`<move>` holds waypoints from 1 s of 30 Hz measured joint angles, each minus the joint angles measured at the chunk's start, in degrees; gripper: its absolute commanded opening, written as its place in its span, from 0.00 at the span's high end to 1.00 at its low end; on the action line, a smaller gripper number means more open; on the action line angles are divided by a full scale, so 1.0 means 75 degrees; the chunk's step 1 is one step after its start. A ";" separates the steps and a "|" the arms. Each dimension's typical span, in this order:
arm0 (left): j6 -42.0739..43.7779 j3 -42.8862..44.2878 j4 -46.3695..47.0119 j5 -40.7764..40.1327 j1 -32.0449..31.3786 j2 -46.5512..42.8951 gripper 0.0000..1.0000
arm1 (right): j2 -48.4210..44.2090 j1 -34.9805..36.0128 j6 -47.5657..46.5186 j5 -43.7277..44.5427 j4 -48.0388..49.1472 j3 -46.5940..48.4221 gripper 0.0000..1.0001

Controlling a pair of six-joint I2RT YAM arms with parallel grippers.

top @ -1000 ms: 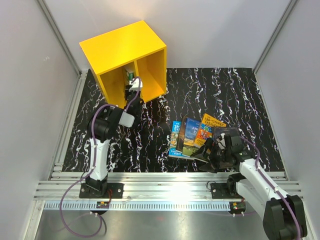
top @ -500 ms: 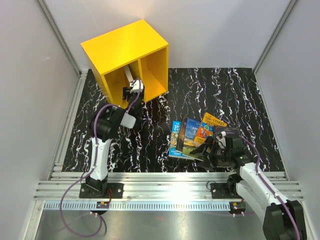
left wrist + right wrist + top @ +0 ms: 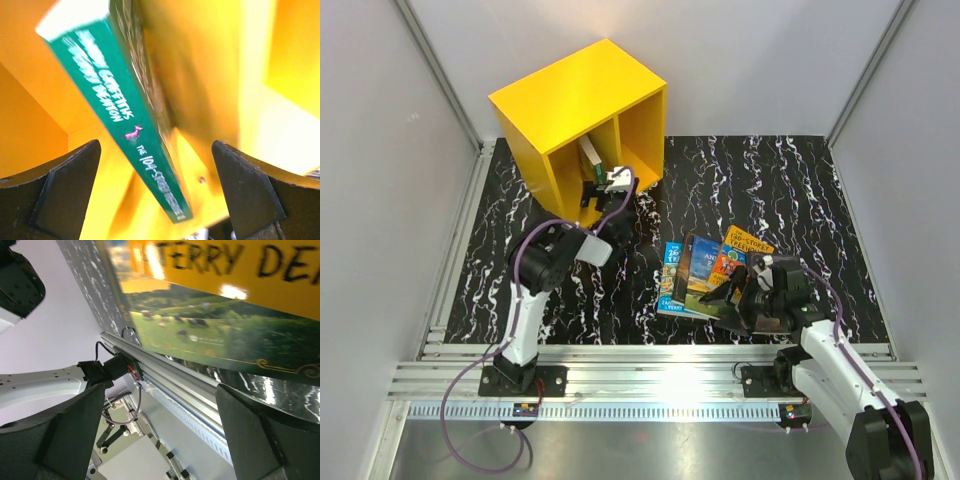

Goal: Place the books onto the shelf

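The yellow shelf (image 3: 570,95) stands at the back left, its openings facing the arms. One green book (image 3: 589,153) leans tilted in its left compartment; the left wrist view shows its green spine (image 3: 125,115) against the yellow wall (image 3: 280,50). My left gripper (image 3: 611,181) (image 3: 157,192) is at the mouth of that compartment, open, with the spine between the jaws and touching neither. Several books (image 3: 705,268) lie fanned on the mat at the right. My right gripper (image 3: 744,296) (image 3: 160,437) is open at their near edge, below a landscape cover (image 3: 225,325), holding nothing.
A black marbled mat (image 3: 780,190) covers the table. An aluminium rail (image 3: 650,360) runs along the near edge, carrying both arm bases. Pale enclosure walls (image 3: 380,200) close in on the left, right and back.
My left gripper has opened and let go of the green book, which now leans in the shelf. The shelf and left arm have shifted to the right. The right gripper stayed open.
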 measured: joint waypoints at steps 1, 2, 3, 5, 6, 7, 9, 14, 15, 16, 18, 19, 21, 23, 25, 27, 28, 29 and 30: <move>-0.0029 0.0000 -0.0047 -0.0096 -0.0137 -0.0114 0.01 | -0.0012 0.0000 -0.0017 0.0000 -0.0064 0.0119 0.00; -0.0108 0.0000 -0.0099 -0.0166 -0.0265 -0.0280 0.01 | -0.0038 0.0000 -0.0023 0.0009 -0.0140 0.0254 0.00; -0.0242 0.0000 -0.0154 -0.0210 -0.0405 -0.0507 0.01 | -0.0085 0.0000 -0.0029 0.0032 -0.0219 0.0376 0.00; -0.0551 0.0003 -0.0169 -0.0076 -0.0612 -0.0909 0.01 | -0.0224 0.0000 -0.0035 0.0047 -0.0379 0.0580 0.00; -0.0702 0.0003 -0.0221 -0.0052 -0.0731 -0.1166 0.01 | -0.0350 0.0000 -0.0041 0.0055 -0.0493 0.0702 0.00; -0.0851 0.0003 -0.0321 -0.0017 -0.0842 -0.1428 0.01 | -0.0443 0.0000 -0.0044 0.0058 -0.0560 0.0775 0.00; -0.1099 -0.0012 -0.0589 0.0064 -0.1078 -0.1941 0.01 | -0.0659 0.0000 -0.0050 0.0067 -0.0781 0.0968 0.00; -0.1929 -0.0032 -0.1824 0.0326 -0.1568 -0.3136 0.01 | -0.0962 0.0003 -0.0093 0.0201 -0.1317 0.1440 0.00; -0.2212 -0.0032 -0.2235 0.0391 -0.1638 -0.3389 0.01 | -0.0965 0.0003 -0.0117 0.0236 -0.1390 0.1547 0.00; -0.2506 -0.0023 -0.2745 0.0452 -0.1699 -0.3666 0.01 | -0.0941 0.0003 -0.0149 0.0262 -0.1486 0.1679 0.00; -0.3057 0.0006 -0.3756 0.0501 -0.1827 -0.4232 0.01 | -0.0758 0.0003 -0.0242 0.0399 -0.1658 0.2020 0.00; -0.3316 0.0082 -0.4316 0.0498 -0.1888 -0.4491 0.01 | -0.0548 0.0003 -0.0321 0.0466 -0.1749 0.2247 0.00; -0.3716 0.0396 -0.5540 0.0484 -0.2052 -0.4902 0.01 | 0.0020 0.0003 -0.0472 0.0600 -0.1766 0.2757 0.00; -0.4121 0.0909 -0.6854 0.0463 -0.2276 -0.5202 0.01 | 0.1052 0.0003 -0.0801 0.0743 -0.1932 0.3538 0.02; -0.4593 0.1393 -0.8163 0.0527 -0.2451 -0.5464 0.01 | 0.2200 0.0003 -0.1253 0.1000 -0.2221 0.4406 0.03; -0.5138 0.1833 -0.9489 0.0673 -0.2538 -0.5694 0.01 | 0.3179 0.0003 -0.1725 0.1460 -0.2509 0.5091 0.04; -0.5455 0.2046 -1.0139 0.0799 -0.2538 -0.5817 0.01 | 0.3587 0.0003 -0.1988 0.1781 -0.2751 0.5403 0.04; -0.5756 0.2209 -1.0754 0.0921 -0.2530 -0.5945 0.01 | 0.3931 0.0003 -0.2215 0.2113 -0.2946 0.5642 0.05; -0.6076 0.2352 -1.1389 0.1075 -0.2527 -0.6079 0.01 | 0.4173 0.0003 -0.2401 0.2346 -0.3107 0.5802 0.06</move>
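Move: Some 12 cm ahead of the right hand, 3 cm to its right and 5 cm below lies the orange 130-Storey Treehouse book. At about that height, the Animal Farm book is 10 cm ahead and 3 cm left of the hand, A Tale of Two Cities 6 cm ahead and 15 cm right. From the left hand, the orange book is about 21 cm back, 34 cm right and 9 cm below; the shelved 104-Storey book stands 8 cm ahead, 4 cm left. Backing out of the shelf's left compartment, the left hand climbs about 21 cm while drawing back 17 cm and right 10 cm, its left side rolling down some 30 degrees and its wide-open fingers swinging clockwise. The open right hand first rises about 11 cm, then reaches 12 cm forward and finally sinks 4 cm over the orange book's far end, left side rolling down. ##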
